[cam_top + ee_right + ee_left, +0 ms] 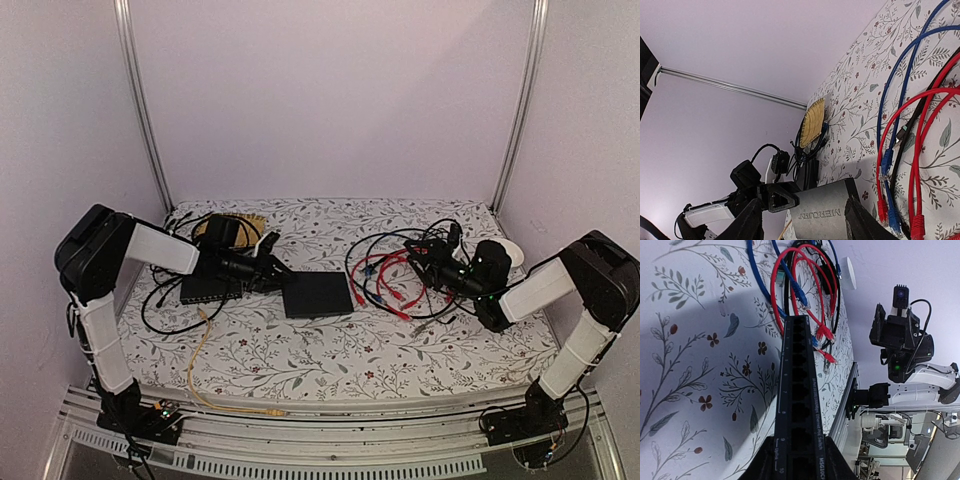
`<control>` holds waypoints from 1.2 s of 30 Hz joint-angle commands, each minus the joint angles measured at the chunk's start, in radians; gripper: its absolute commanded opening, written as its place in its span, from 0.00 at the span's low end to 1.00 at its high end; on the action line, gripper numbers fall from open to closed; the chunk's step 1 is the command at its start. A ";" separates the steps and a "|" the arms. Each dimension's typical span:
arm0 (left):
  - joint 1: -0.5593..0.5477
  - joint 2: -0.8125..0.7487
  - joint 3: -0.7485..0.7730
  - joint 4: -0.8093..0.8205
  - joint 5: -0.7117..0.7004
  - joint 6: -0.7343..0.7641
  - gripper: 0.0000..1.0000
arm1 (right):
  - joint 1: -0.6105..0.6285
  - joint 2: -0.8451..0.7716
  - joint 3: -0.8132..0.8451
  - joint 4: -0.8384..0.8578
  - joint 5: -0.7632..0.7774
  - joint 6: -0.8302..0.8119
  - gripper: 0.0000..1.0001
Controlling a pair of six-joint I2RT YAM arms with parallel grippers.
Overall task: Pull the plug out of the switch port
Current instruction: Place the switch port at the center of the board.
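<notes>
The switch (318, 295) is a flat black box held up above mid-table. My left gripper (272, 272) is shut on its left end. In the left wrist view both fingers (757, 465) pinch the thin edge, and the row of switch ports (799, 412) runs away from them. Every port that shows looks empty, with no plug in it. Loose red cables (805, 285) and blue cables (790, 285) lie past the far end. My right gripper (418, 262) hangs open over those cables. The right wrist view shows the switch (832, 212) beyond its spread fingers (752, 222), untouched.
A dark grey box (210, 288) with a yellow cable (200, 370) lies behind the left gripper. A woven yellow mat (235, 228) sits at the back left amid black cables. A white round object (505, 250) lies at the right. Red cables (385, 280) tangle on the floral cloth.
</notes>
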 commanded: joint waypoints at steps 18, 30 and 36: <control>0.057 0.271 0.315 -0.376 0.165 0.126 0.01 | -0.009 -0.015 0.049 0.025 -0.059 0.047 0.54; 0.065 0.405 0.412 -0.428 0.196 0.133 0.05 | -0.008 -0.001 0.044 0.058 -0.068 0.080 0.54; 0.061 0.452 0.447 -0.441 0.183 0.131 0.08 | -0.008 -0.011 0.033 0.066 -0.065 0.094 0.54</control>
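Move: About 8 cm to the right of the left hand, some 2 cm ahead and 8 cm below, lies the board centre, where its held switch port is bound. The nearest red plug lies on the board about 13 cm to the left hand's right and 1 cm ahead; the second black box is some 15 cm to its left, 5 cm ahead. From the empty right hand, the board centre is about 14 cm left, 1 cm ahead and 15 cm below. Lowering the switch port about 5 cm towards the board centre, the left hand first eases forward, some 3 cm in all, then sinks more steeply. Its wrist rolls the forward-facing port edge down nearly 20 degrees and turns some 10 degrees clockwise, the fingers keeping their grip on the switch's left end. The open right hand rises a little. ##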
